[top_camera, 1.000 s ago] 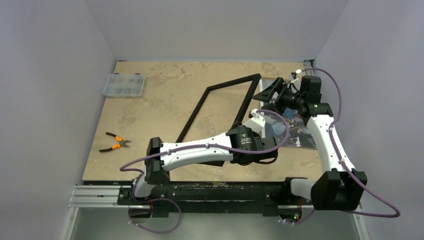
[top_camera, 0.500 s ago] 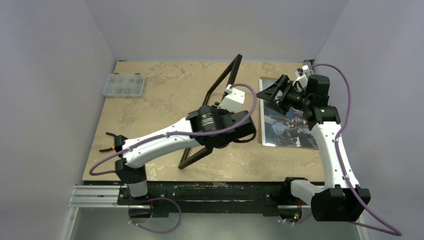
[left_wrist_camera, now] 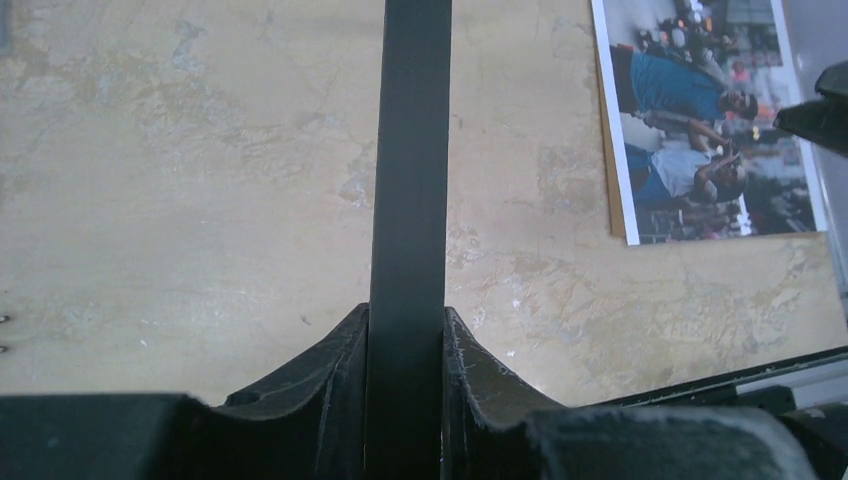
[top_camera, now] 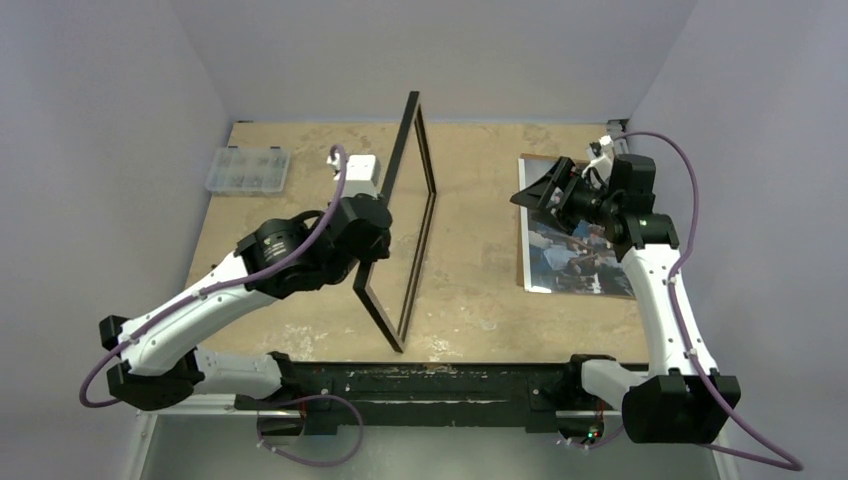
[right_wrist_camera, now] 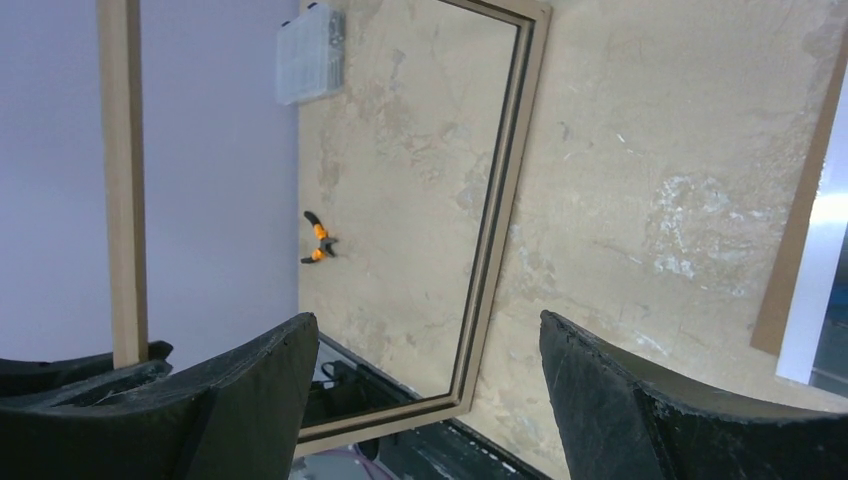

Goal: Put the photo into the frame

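The frame [top_camera: 419,265] stands upright on its edge in the middle of the table, black front toward the left. My left gripper [top_camera: 372,248] is shut on its left bar. In the left wrist view the black bar [left_wrist_camera: 410,180] runs straight up between the gripper's [left_wrist_camera: 405,318] fingers. The right wrist view shows the frame's tan back [right_wrist_camera: 497,220]. The photo [top_camera: 578,252], people in a street, lies flat at the right on a brown backing board [top_camera: 540,159]. My right gripper [top_camera: 535,190] hovers open over the photo's far left corner, empty [right_wrist_camera: 430,345].
A clear parts box [top_camera: 246,169] sits at the far left of the table. Orange-handled pliers [right_wrist_camera: 318,240] lie near the left edge. Walls close in on the left, back and right. The black rail [top_camera: 430,380] runs along the near edge.
My left arm has swung left, carrying the frame from a lean near the photo to upright at table centre. The photo lies uncovered. The right gripper barely moved.
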`<act>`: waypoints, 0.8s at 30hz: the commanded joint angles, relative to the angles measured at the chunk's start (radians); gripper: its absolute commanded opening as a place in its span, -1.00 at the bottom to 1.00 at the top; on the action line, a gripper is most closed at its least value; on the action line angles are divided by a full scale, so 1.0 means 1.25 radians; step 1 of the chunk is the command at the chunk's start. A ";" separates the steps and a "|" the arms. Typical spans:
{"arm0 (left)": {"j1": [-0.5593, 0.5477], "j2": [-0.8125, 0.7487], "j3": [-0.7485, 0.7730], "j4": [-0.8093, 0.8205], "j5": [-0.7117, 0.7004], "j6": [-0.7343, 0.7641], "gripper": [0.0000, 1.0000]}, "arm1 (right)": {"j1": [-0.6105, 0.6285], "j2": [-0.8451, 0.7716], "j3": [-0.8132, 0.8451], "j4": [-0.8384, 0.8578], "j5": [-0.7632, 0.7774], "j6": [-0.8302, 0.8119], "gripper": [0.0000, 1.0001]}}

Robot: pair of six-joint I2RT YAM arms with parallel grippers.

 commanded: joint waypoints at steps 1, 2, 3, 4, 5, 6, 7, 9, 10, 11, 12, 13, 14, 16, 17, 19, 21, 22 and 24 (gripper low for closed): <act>0.052 -0.057 -0.113 0.075 0.065 -0.066 -1.00 | -0.002 -0.005 -0.018 -0.011 0.027 -0.048 0.60; 0.068 -0.079 -0.135 0.080 0.074 -0.068 -1.00 | -0.002 -0.005 -0.021 -0.016 0.035 -0.054 0.60; 0.085 -0.096 -0.158 0.090 0.086 -0.062 -1.00 | -0.002 -0.005 -0.025 -0.020 0.043 -0.064 0.60; 0.100 -0.110 -0.179 0.099 0.095 -0.059 -1.00 | -0.001 -0.006 -0.031 -0.023 0.048 -0.072 0.60; 0.114 -0.124 -0.202 0.106 0.105 -0.055 -1.00 | -0.001 -0.006 -0.037 -0.025 0.053 -0.079 0.60; 0.130 -0.139 -0.223 0.116 0.121 -0.050 -1.00 | -0.001 -0.005 -0.043 -0.027 0.057 -0.087 0.60; 0.148 -0.152 -0.246 0.126 0.136 -0.047 -1.00 | -0.001 -0.002 -0.050 -0.026 0.059 -0.093 0.60; 0.178 -0.179 -0.307 0.158 0.172 -0.038 -1.00 | -0.002 0.004 -0.065 -0.025 0.061 -0.106 0.60; 0.189 -0.188 -0.330 0.171 0.183 -0.038 -1.00 | -0.001 0.010 -0.071 -0.024 0.064 -0.112 0.60; 0.198 -0.196 -0.350 0.178 0.193 -0.038 -1.00 | -0.001 0.015 -0.078 -0.022 0.066 -0.119 0.60; 0.209 -0.201 -0.368 0.186 0.203 -0.037 -1.00 | -0.001 0.020 -0.086 -0.020 0.070 -0.126 0.60; 0.216 -0.203 -0.385 0.192 0.210 -0.037 -1.00 | -0.001 0.026 -0.092 -0.020 0.074 -0.134 0.60; 0.224 -0.203 -0.401 0.199 0.217 -0.036 -1.00 | -0.001 0.032 -0.100 -0.017 0.075 -0.141 0.60; 0.234 -0.198 -0.430 0.213 0.231 -0.031 -1.00 | -0.001 0.047 -0.114 -0.016 0.077 -0.156 0.60; 0.241 -0.195 -0.443 0.222 0.241 -0.028 -1.00 | -0.001 0.054 -0.122 -0.015 0.078 -0.163 0.60; 0.252 -0.184 -0.471 0.249 0.261 -0.025 -1.00 | 0.001 0.065 -0.136 -0.012 0.085 -0.175 0.60; 0.261 -0.165 -0.496 0.268 0.279 -0.023 -1.00 | 0.009 0.080 -0.144 -0.011 0.100 -0.186 0.60; 0.264 -0.155 -0.506 0.275 0.281 -0.025 -1.00 | 0.013 0.087 -0.148 -0.011 0.112 -0.189 0.60; 0.271 -0.135 -0.536 0.292 0.285 -0.035 -1.00 | 0.040 0.105 -0.155 -0.008 0.143 -0.197 0.60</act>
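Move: The left hand still grips the frame by one long rail, the frame hanging steeply. The bare table it is bringing the frame to centres about 12 cm ahead, 14 cm right and 31 cm below; the frame's free lower rail is roughly 11 cm ahead, 13 cm right and 28 cm below. The empty, open right hand has the photo about 15 cm ahead, 18 cm right and 27 cm below, and that free rail 2 cm ahead and some 25 cm left, 24 cm below. Keeping its grip on the upper rail, the left hand lowers the frame about 10 cm towards the bare table in the middle, drifting some 3 cm forward and first about 5 cm left, then 2 cm back right, while it rolls its left side down and swings counter-clockwise, some 20 degrees in all, so the frame lies over towards level. The right hand, fingers still wide open, sinks about 12 cm beside the photo's left edge, almost straight down, its fingers tipping further downward, and touches neither photo nor frame. ##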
